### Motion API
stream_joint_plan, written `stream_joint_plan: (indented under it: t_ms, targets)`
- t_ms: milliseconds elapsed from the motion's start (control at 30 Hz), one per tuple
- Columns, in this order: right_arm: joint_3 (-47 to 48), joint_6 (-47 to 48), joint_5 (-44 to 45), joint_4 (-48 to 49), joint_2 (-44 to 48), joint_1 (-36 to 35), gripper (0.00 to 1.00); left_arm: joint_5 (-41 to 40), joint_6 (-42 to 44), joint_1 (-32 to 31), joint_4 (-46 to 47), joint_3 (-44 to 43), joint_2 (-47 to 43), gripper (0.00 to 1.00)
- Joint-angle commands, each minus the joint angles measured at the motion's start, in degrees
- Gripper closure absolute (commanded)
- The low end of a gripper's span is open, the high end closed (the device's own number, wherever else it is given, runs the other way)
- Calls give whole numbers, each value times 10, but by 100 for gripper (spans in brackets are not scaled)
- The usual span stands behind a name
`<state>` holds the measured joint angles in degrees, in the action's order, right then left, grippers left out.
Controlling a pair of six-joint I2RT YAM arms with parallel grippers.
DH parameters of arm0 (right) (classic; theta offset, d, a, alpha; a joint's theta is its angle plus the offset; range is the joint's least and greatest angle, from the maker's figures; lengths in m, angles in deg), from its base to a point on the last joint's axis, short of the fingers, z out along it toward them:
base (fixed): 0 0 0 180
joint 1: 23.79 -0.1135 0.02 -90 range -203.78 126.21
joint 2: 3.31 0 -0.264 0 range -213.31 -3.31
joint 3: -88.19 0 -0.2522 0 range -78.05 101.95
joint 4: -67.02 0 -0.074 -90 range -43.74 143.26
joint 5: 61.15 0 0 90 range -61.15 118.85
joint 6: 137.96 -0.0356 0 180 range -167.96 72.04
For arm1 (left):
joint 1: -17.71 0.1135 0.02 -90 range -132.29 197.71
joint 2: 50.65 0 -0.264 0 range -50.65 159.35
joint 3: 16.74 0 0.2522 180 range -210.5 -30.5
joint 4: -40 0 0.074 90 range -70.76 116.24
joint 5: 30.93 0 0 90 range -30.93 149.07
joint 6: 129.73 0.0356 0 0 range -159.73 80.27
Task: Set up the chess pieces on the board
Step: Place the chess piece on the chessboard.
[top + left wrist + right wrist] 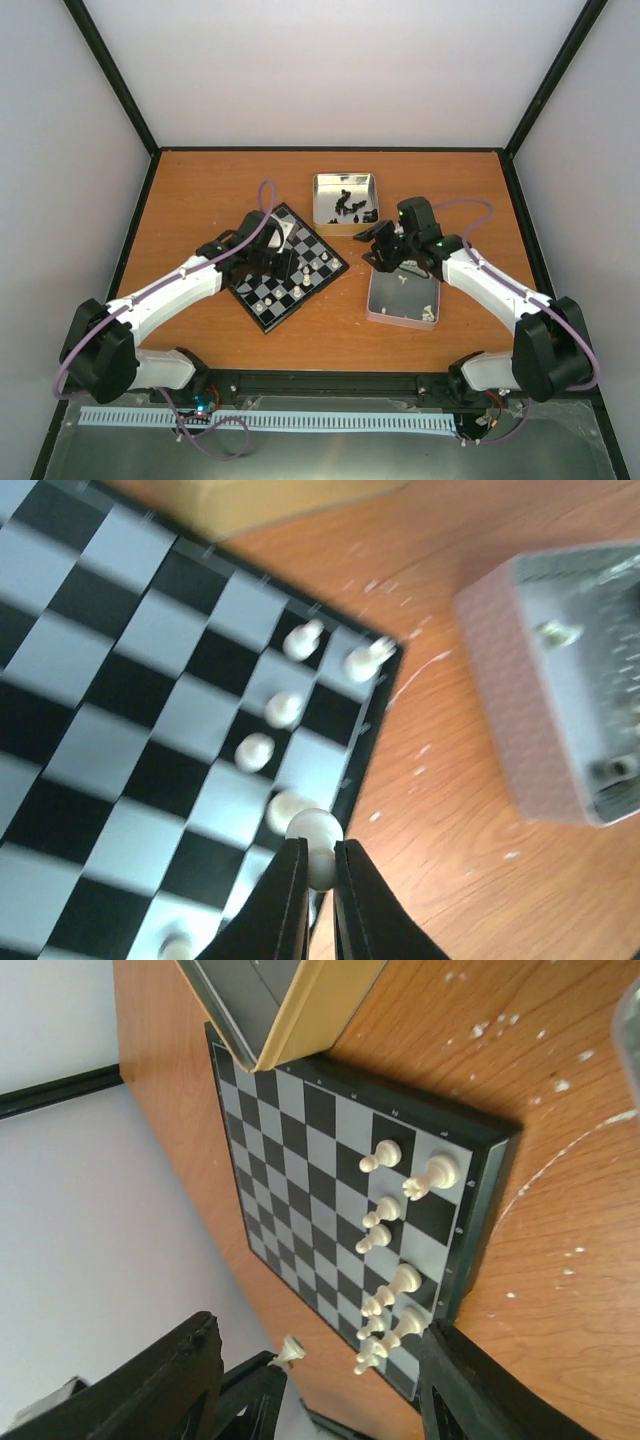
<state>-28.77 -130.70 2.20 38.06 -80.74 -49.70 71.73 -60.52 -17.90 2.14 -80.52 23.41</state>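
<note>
The board [262,300] lies turned at the left centre of the table, with several cream-white chess pieces [318,263] standing along its right side. My left gripper [283,262] hovers over that side. In the left wrist view the left gripper [318,845] is shut on a white chess piece [316,830] above the board's [130,670] edge row. That held piece [291,1348] also shows low in the right wrist view. My right gripper [375,240] sits between the two tins, and in its own view the right gripper [320,1335] is open and holds nothing, facing the board [300,1150].
A square metal tin [345,176] holding black chessmen stands to the right of the board's far corner. A second tin [398,302] with a few white pieces lies at the right, under the right arm, and shows in the left wrist view as the tin [540,680]. Bare orange table surrounds them.
</note>
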Motion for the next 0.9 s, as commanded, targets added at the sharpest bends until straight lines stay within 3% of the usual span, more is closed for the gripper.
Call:
stream_joint_plan:
  t_ms: [0,167,533,867]
  targets:
    - [18,72,62,-86,26,7,45,-89,-12,-2,-136,-1,-4,99]
    - [9,78,64,-95,33,11,45,-113,-22,5,-157,-15,29,99]
    - [-1,81,73,-107,52,20,45,-69,2,6,-128,-47,121,98]
    - [-17,79,73,-106,59,25,45,-49,11,6,-115,-54,147,97]
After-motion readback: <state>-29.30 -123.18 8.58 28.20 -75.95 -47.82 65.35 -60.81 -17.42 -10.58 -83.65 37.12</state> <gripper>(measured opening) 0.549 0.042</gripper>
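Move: The left hand already holds a white pawn; the empty dark square it is taken to, in the second row in front of the queen, lies about 4 cm to the left, 2 cm back and 12 cm below. The king stands some 2 cm back with no sideways offset, the queen 4 cm back and 2 cm left, and the nearest pawn 4 cm back and 6 cm left, all 10 to 11 cm lower. From the right hand, that square is roughly 17 cm left, 4 cm back and 14 cm down. Keeping its pinch on the white pawn, the left hand drops about 9 cm to the empty dark square beside the queen, swinging some 5 cm left and slightly back on the way, then easing 1 to 2 cm right again and slowing low over the board, while its wrist turns about 25 degrees so that the fingers point much more steeply down. The empty right hand, fingers still open, draws away to the right by about 4 cm, towards the tray of white pieces, and tilts slightly. ##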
